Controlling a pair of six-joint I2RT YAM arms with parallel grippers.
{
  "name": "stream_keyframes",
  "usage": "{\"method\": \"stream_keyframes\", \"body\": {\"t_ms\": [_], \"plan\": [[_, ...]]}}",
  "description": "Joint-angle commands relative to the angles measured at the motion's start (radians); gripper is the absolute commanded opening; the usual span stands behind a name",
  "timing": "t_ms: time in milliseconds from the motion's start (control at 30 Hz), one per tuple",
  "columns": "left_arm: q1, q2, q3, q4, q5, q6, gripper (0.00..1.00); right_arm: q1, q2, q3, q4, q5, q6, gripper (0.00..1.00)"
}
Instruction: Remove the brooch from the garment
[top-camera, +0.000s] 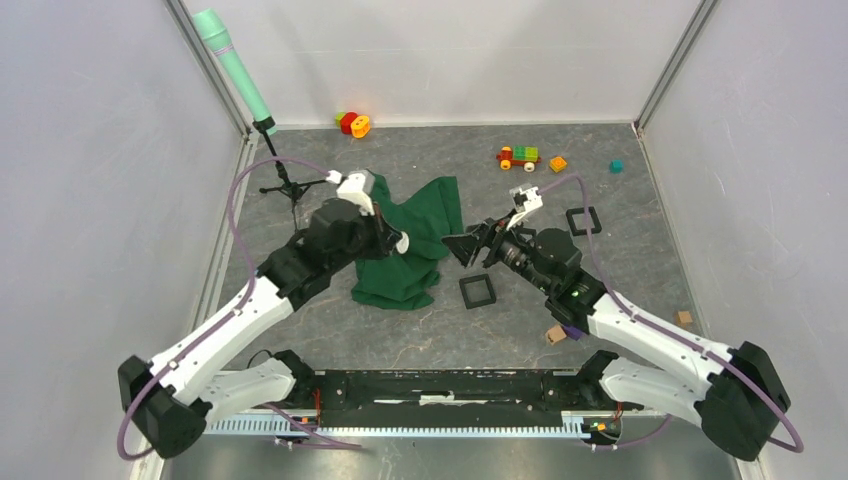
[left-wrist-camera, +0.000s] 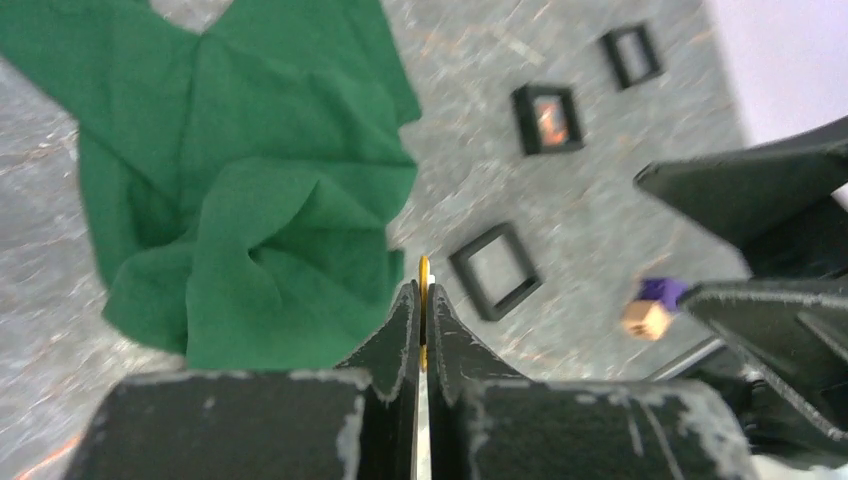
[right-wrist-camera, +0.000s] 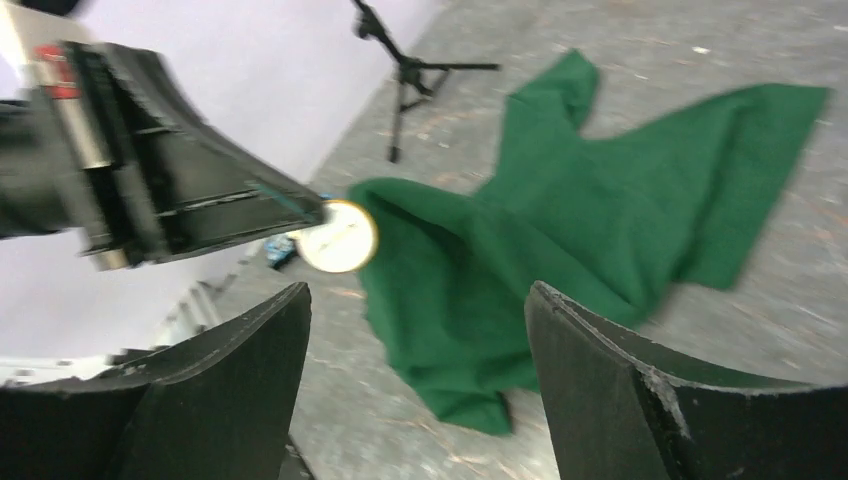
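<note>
The green garment (top-camera: 420, 235) lies crumpled on the grey table, and also shows in the left wrist view (left-wrist-camera: 250, 180) and the right wrist view (right-wrist-camera: 600, 200). My left gripper (top-camera: 398, 243) (left-wrist-camera: 423, 290) is shut on the brooch (right-wrist-camera: 338, 236), a small round white disc with a gold rim, seen edge-on (left-wrist-camera: 424, 268) between the fingertips. The brooch is held up above the cloth, not touching it. My right gripper (top-camera: 470, 245) (right-wrist-camera: 420, 300) is open just right of the garment, facing the brooch, with nothing between its fingers.
Black square frames lie right of the garment (top-camera: 477, 290) (top-camera: 583, 220). A microphone stand (top-camera: 285, 185) stands at the back left. Toys sit along the back (top-camera: 352, 123) (top-camera: 518, 156), small blocks (top-camera: 557, 163) (top-camera: 616, 166) beside them, and wooden cubes (top-camera: 556, 335) (top-camera: 683, 318) at the right.
</note>
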Motion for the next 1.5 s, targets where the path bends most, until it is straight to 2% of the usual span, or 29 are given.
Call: {"method": "stream_keyframes", "body": {"t_ms": [0,100,200,300,367,533,633,700,767,867,1067,1200,1333,1467], "plan": [[-0.135,0.093,0.139,-0.336,-0.33,0.129,0.02,-0.011,-0.085,-0.035,-0.223,0.157,-0.145,0.83],[-0.184,0.171,0.17,-0.429,-0.418,0.126,0.02,-0.02,-0.124,-0.069,-0.249,0.182,-0.153,0.83],[-0.211,0.258,0.17,-0.481,-0.575,0.115,0.02,-0.022,-0.135,-0.087,-0.248,0.179,-0.143,0.83],[-0.214,0.398,0.183,-0.543,-0.742,0.076,0.02,-0.022,-0.125,-0.083,-0.252,0.16,-0.137,0.83],[-0.21,0.51,0.187,-0.529,-0.802,0.037,0.02,-0.022,-0.117,-0.082,-0.252,0.153,-0.135,0.83],[-0.097,0.698,0.199,-0.353,-0.71,0.092,0.02,-0.022,-0.114,-0.08,-0.255,0.136,-0.127,0.83],[-0.07,0.787,0.235,-0.344,-0.778,0.112,0.02,-0.022,-0.134,-0.087,-0.273,0.142,-0.128,0.83],[-0.072,0.838,0.284,-0.425,-0.848,0.096,0.02,-0.021,-0.154,-0.1,-0.285,0.156,-0.133,0.83],[-0.105,0.858,0.34,-0.54,-0.888,0.062,0.02,-0.023,-0.172,-0.113,-0.295,0.169,-0.137,0.83],[-0.216,0.819,0.384,-0.692,-0.918,-0.007,0.02,-0.023,-0.184,-0.124,-0.308,0.183,-0.143,0.83],[-0.391,0.742,0.443,-0.883,-0.93,-0.143,0.02,-0.025,-0.183,-0.129,-0.306,0.178,-0.137,0.83],[-0.431,0.792,0.45,-0.879,-0.933,-0.163,0.02,-0.025,-0.187,-0.132,-0.305,0.175,-0.135,0.83],[-0.435,0.922,0.475,-0.857,-0.914,-0.157,0.02,-0.024,-0.196,-0.137,-0.306,0.169,-0.132,0.83],[-0.435,1.009,0.494,-0.805,-0.913,-0.131,0.07,-0.027,-0.204,-0.139,-0.316,0.174,-0.137,0.83]]}}
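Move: Below the left hand, which already holds the brooch, lies the garment, its middle about 22 cm down, some 5 cm farther out and level sideways. At table height, the empty black frame is about 17 cm to this hand's right and 6 cm back. From the right hand, open and empty, that frame lies about 5 cm to the right, 5 cm back and 25 cm down; the garment's middle is some 12 cm left, 5 cm ahead and 24 cm down. Keeping its pinch on the brooch, the left hand swoops down about 19 cm and 10 cm left, low towards the garment, then draws back up some 8 cm, right and backward, before sinking again over the garment's near left part; it rolls some 80 degrees, swinging the fingers from forward-right to forward-left. The right hand, fingers still open, sinks and shifts right towards the empty frame. ##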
